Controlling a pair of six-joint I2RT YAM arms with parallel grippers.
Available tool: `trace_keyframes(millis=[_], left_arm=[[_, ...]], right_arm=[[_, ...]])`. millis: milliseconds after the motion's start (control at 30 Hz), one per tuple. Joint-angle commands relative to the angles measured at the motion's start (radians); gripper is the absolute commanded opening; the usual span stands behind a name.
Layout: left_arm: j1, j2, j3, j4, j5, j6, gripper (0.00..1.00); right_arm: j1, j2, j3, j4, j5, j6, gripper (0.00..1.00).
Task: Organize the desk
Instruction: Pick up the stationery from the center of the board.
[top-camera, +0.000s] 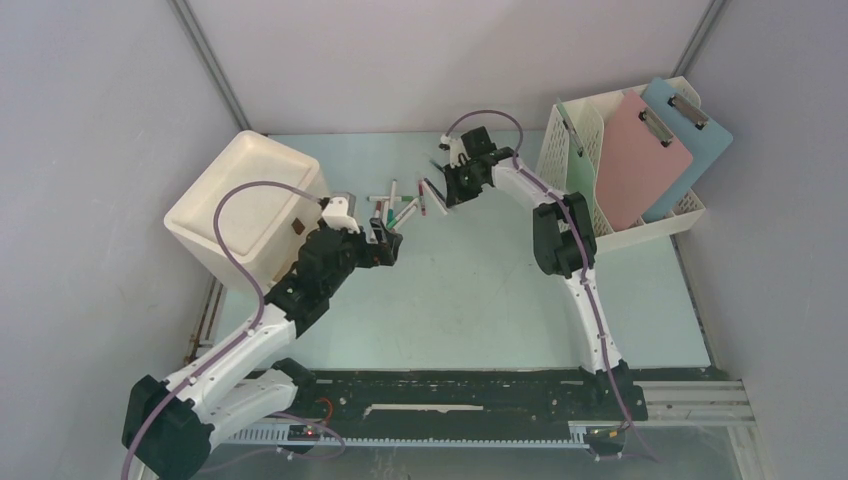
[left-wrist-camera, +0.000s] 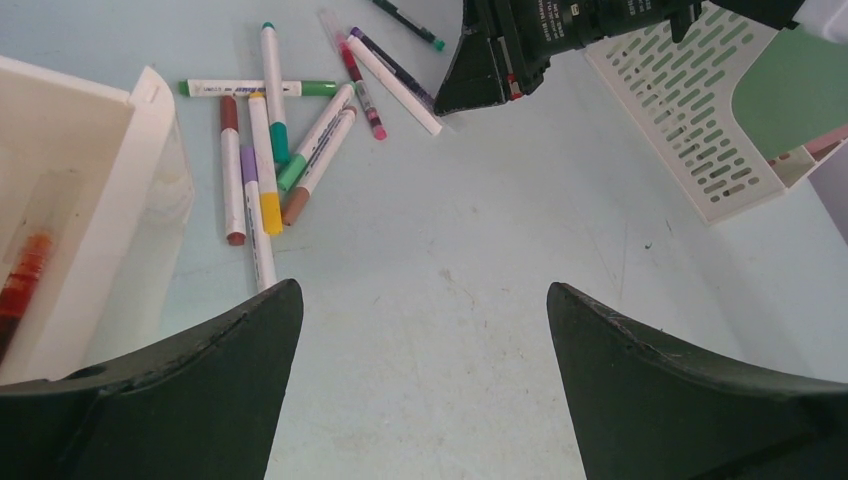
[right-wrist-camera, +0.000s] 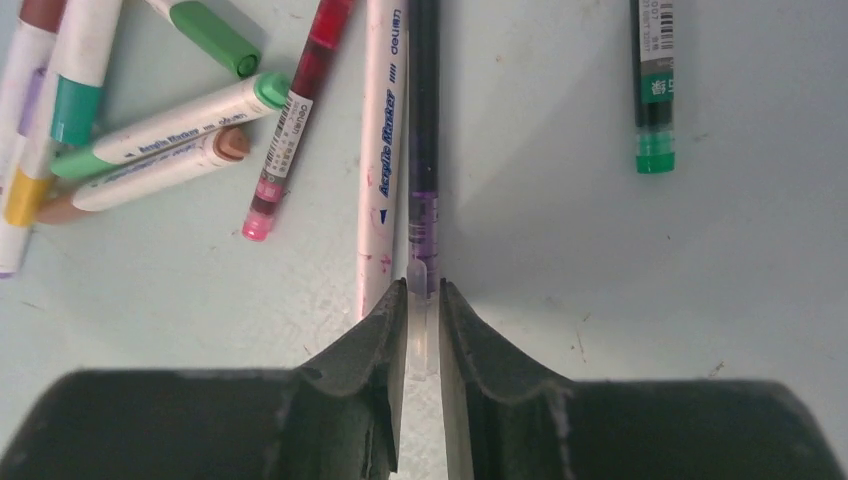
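Observation:
The desk (top-camera: 480, 290) is a pale mint-green tabletop with several markers and pens (top-camera: 400, 205) scattered near its back middle. My right gripper (right-wrist-camera: 424, 290) points down at this pile and is closing around the clear end of a thin purple pen (right-wrist-camera: 424, 130), which lies flat beside a long white marker (right-wrist-camera: 385, 140). A green-capped pen (right-wrist-camera: 655, 80) lies apart to the right. My left gripper (left-wrist-camera: 425, 290) hovers wide open over bare desk just short of the marker pile (left-wrist-camera: 270, 150), nothing between its fingers.
A white box-shaped bin (top-camera: 245, 200) stands at the back left, close to the left arm. A white perforated file rack (top-camera: 620, 165) at the back right holds a pink clipboard (top-camera: 640, 160) and a blue one (top-camera: 690, 150). A black rail (top-camera: 450, 395) runs along the front.

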Motion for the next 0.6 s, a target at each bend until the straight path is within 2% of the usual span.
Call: trace_keyframes(millis=[0,167,267,400,567], left_arm=[[0.004,-0.030,-0.003,0.041,0.028,-0.024,1.00],[0.005,-0.051,-0.022,0.044,0.034,-0.036,1.00],[0.005,-0.060,-0.033,0.047,0.043,-0.046,1.00],[0.005,-0.066,-0.040,0.056,0.071,-0.068,1.00],[0.004,-0.086,-0.064,0.107,0.107,-0.114,1.00]], right_arm=[[0.017,-0.050,-0.043,-0.049,0.155,-0.113,0.26],[0.028,-0.053,-0.044,-0.051,0.199,-0.154,0.22],[0.031,-0.055,-0.049,-0.055,0.207,-0.176,0.15],[0.031,-0.098,-0.101,-0.041,0.180,-0.179,0.05],[0.019,-0.191,-0.201,-0.023,0.128,-0.174,0.00]])
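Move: The purple pen slants away forward-left from the right hand, its clear end already between the open fingertips; its middle is about 5 cm ahead, 4 cm left and 1 cm below. The white marker beside it has its middle about 4 cm ahead and 5 cm left, the red pen 3 cm ahead and 8 cm left, the green pen some 10 cm ahead and 2 cm left. From the left hand, the purple pen's middle lies about 22 cm ahead, 10 cm right and 18 cm below. The purple pen's clear end gets pinched by the right fingers, which go from slightly open to almost shut just above the table. Meanwhile the right hand eases right, tipping some 10 degrees so the fingers point more steeply down, then pulls back and right, away from the white marker, about 2 cm of travel in all at nearly unchanged height. ##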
